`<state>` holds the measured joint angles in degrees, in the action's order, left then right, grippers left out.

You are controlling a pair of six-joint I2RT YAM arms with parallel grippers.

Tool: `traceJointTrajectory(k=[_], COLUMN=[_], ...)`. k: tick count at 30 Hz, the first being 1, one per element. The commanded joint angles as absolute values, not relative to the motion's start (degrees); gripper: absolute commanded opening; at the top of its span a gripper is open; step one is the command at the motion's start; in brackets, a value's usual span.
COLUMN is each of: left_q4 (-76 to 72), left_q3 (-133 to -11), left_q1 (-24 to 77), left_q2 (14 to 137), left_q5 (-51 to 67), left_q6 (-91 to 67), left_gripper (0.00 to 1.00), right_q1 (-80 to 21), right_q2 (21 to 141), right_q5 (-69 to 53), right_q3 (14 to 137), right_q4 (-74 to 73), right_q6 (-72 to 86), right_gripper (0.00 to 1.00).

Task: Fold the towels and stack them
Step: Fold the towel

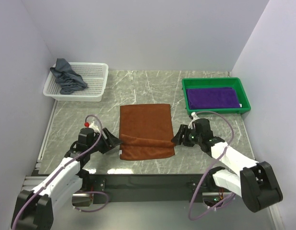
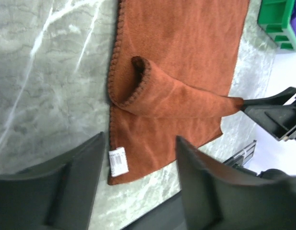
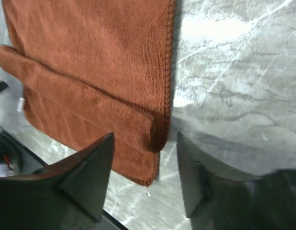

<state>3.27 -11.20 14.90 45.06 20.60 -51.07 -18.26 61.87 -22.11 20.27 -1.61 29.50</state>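
A rust-brown towel [image 1: 146,130] lies flat at the table's middle, with a raised fold running across it near its front edge. My left gripper [image 1: 116,142] stands open at the fold's left end, nothing between its fingers. In the left wrist view the fold is a loose roll [image 2: 171,98] beyond the gripper [image 2: 139,141], and a white label [image 2: 118,162] marks the towel's near corner. My right gripper [image 1: 176,139] is open at the fold's right end, over the towel's edge [image 3: 159,124]. A purple towel [image 1: 212,97] lies in the green tray. A grey-blue towel [image 1: 67,76] is bunched in the white basket.
The green tray [image 1: 212,80] stands at the back right and the white mesh basket [image 1: 97,79] at the back left. Walls close in the left, right and far sides. The table's front edge [image 1: 148,173] runs just in front of the towel's near hem.
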Motion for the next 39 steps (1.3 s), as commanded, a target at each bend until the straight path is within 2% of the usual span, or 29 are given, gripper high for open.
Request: traceJointTrajectory(k=[1,4,6,7,11,16,24,32,39], left_q4=[7.9,14.0,18.8,20.4,23.9,23.4,21.0,21.2,21.4], left_q3=[-16.8,-23.5,-29.4,-31.3,-38.0,-41.7,-39.9,-39.2,-39.5], left_q1=[15.5,15.5,15.5,15.4,15.4,15.4,14.5,13.6,13.3], left_q2=[41.8,42.0,42.8,43.9,46.6,48.9,47.4,46.8,47.7], left_q5=[17.9,14.8,11.3,9.9,1.6,-8.2,-11.5,-10.9,-10.3], left_q6=[-49.8,-45.7,-41.9,-40.5,-34.4,-29.0,-25.4,-25.3,-25.3], left_gripper=[0.76,0.85,0.88,0.91,0.99,0.99,0.98,0.97,0.97], right_q1=[-20.4,-25.6,-29.3,-32.1,-38.1,-42.4,-46.2,-51.8,-57.3], right_q2=[57.8,57.1,59.0,60.0,68.0,82.2,94.7,98.9,94.9], right_q5=[-18.5,-13.2,-11.2,-11.0,-12.0,-13.8,-17.8,-18.5,-16.5], right_q3=[23.3,31.0,34.4,37.4,44.5,53.7,59.9,60.4,59.1], right_q4=[-7.9,-13.5,-15.5,-15.5,-14.6,-15.0,-16.3,-17.8,-20.2], right_q6=[24.5,19.7,17.1,14.4,7.7,1.3,-4.2,-5.9,-5.1], right_gripper=[0.66,0.77,0.78,0.84,0.88,0.91,0.91,0.90,0.88])
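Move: The towel's folded strip has its middle about 14 cm left of the right hand, 2 cm back and 3 cm below. The towel's near edge lies some 7 cm nearer the bases than that strip, and its white label is about 26 cm left and 6 cm back of the right hand. From the left hand, the strip's middle is some 15 cm right, level with it and 4 cm below. Open right hand arcs 17 cm left, down onto the folded strip, while the left lifts 12 cm away. ##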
